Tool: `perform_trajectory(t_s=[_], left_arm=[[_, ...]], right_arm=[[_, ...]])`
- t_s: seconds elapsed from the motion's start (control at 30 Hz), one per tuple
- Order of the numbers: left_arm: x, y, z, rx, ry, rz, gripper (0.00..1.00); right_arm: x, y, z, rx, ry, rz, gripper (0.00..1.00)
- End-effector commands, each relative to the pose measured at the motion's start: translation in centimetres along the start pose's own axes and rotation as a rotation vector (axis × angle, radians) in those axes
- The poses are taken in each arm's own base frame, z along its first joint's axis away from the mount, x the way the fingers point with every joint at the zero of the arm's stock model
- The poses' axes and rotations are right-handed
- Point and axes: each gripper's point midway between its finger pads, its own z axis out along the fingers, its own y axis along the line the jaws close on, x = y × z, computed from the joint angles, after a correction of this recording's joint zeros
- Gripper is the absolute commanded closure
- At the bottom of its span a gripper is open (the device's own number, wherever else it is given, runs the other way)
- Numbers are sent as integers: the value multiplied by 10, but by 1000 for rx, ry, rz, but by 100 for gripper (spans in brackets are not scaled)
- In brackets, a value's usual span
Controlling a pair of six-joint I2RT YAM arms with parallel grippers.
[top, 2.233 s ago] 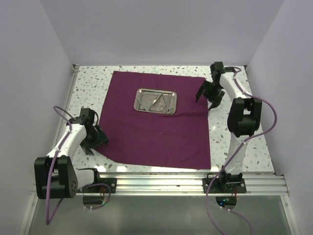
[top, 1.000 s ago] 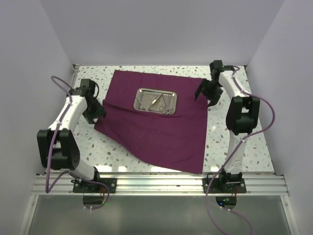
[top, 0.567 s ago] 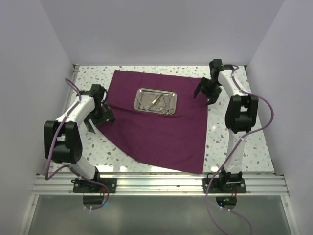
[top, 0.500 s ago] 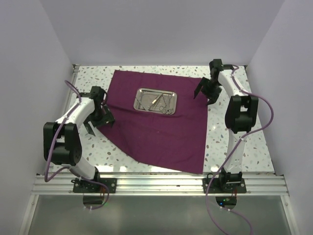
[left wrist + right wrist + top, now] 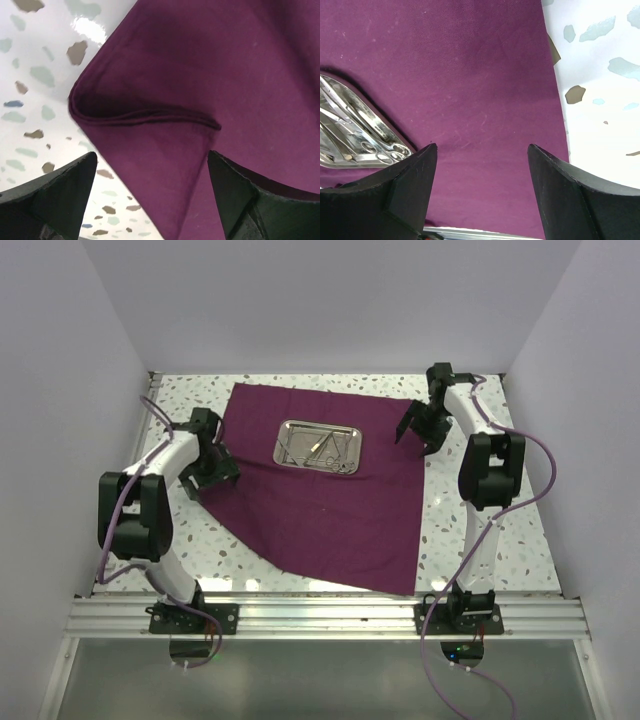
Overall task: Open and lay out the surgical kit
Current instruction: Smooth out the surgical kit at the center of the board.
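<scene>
The surgical kit's plum cloth (image 5: 320,505) lies spread on the speckled table. Its near-left side is pulled in slantwise. A shiny steel tray (image 5: 319,446) with thin silver instruments (image 5: 318,448) sits on its far half. My left gripper (image 5: 208,478) hangs open over the cloth's left corner, which lies folded over on itself (image 5: 145,117); nothing is between the fingers (image 5: 151,155). My right gripper (image 5: 415,436) stands open above the cloth's right edge (image 5: 482,146). The tray (image 5: 350,135) shows at the left of that view.
White walls (image 5: 80,350) close in the table on the left, back and right. An aluminium rail (image 5: 330,615) with both arm bases runs along the near edge. Bare speckled tabletop (image 5: 500,520) shows right of the cloth and at the near left.
My left gripper has opened and let go of the cloth's left corner, then shifted slightly right and back. The cloth stays skewed. The right arm has barely moved.
</scene>
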Motion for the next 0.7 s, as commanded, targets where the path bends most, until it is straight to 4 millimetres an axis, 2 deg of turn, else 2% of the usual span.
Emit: perform_trajectory(t_s=[0.0, 0.27, 0.5, 0.6, 0.67], left_arm=[[-25, -22, 6, 54, -66, 17, 5], [-34, -36, 19, 73, -60, 40, 8], [-32, -41, 26, 73, -47, 54, 12], [-30, -42, 27, 74, -43, 62, 20], [-29, -42, 27, 75, -40, 63, 32]], right_arm=[[-4, 8, -12, -47, -11, -9, 23], [-3, 7, -11, -46, -10, -11, 23], [-2, 5, -8, -41, -4, -12, 24], [0, 4, -7, -36, -1, -15, 24], [-1, 3, -5, -33, 0, -14, 24]])
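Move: The fold standing up near the left edge of the surgical kit's cloth lies some 4 cm ahead of the open left hand, about level with it sideways and around 3 cm below. The cloth's left corner, where that fold starts, is about 5 cm to its left and 2 cm back. The instrument tray is roughly 10 cm ahead and 27 cm to the right. From the right hand, the fold is about 50 cm left and 11 cm back. The left hand, fingers pointing down and open wide, slides forward about 3.5 cm while sinking nearly 3 cm and drifting about 1 cm right, quick at first and then easing, to bring its fingertips down at the raised fold near the cloth's left edge. As it slows, the fingers start to close from wide open to about three quarters, one to each side of the fold towards its right end, without yet gripping it. ##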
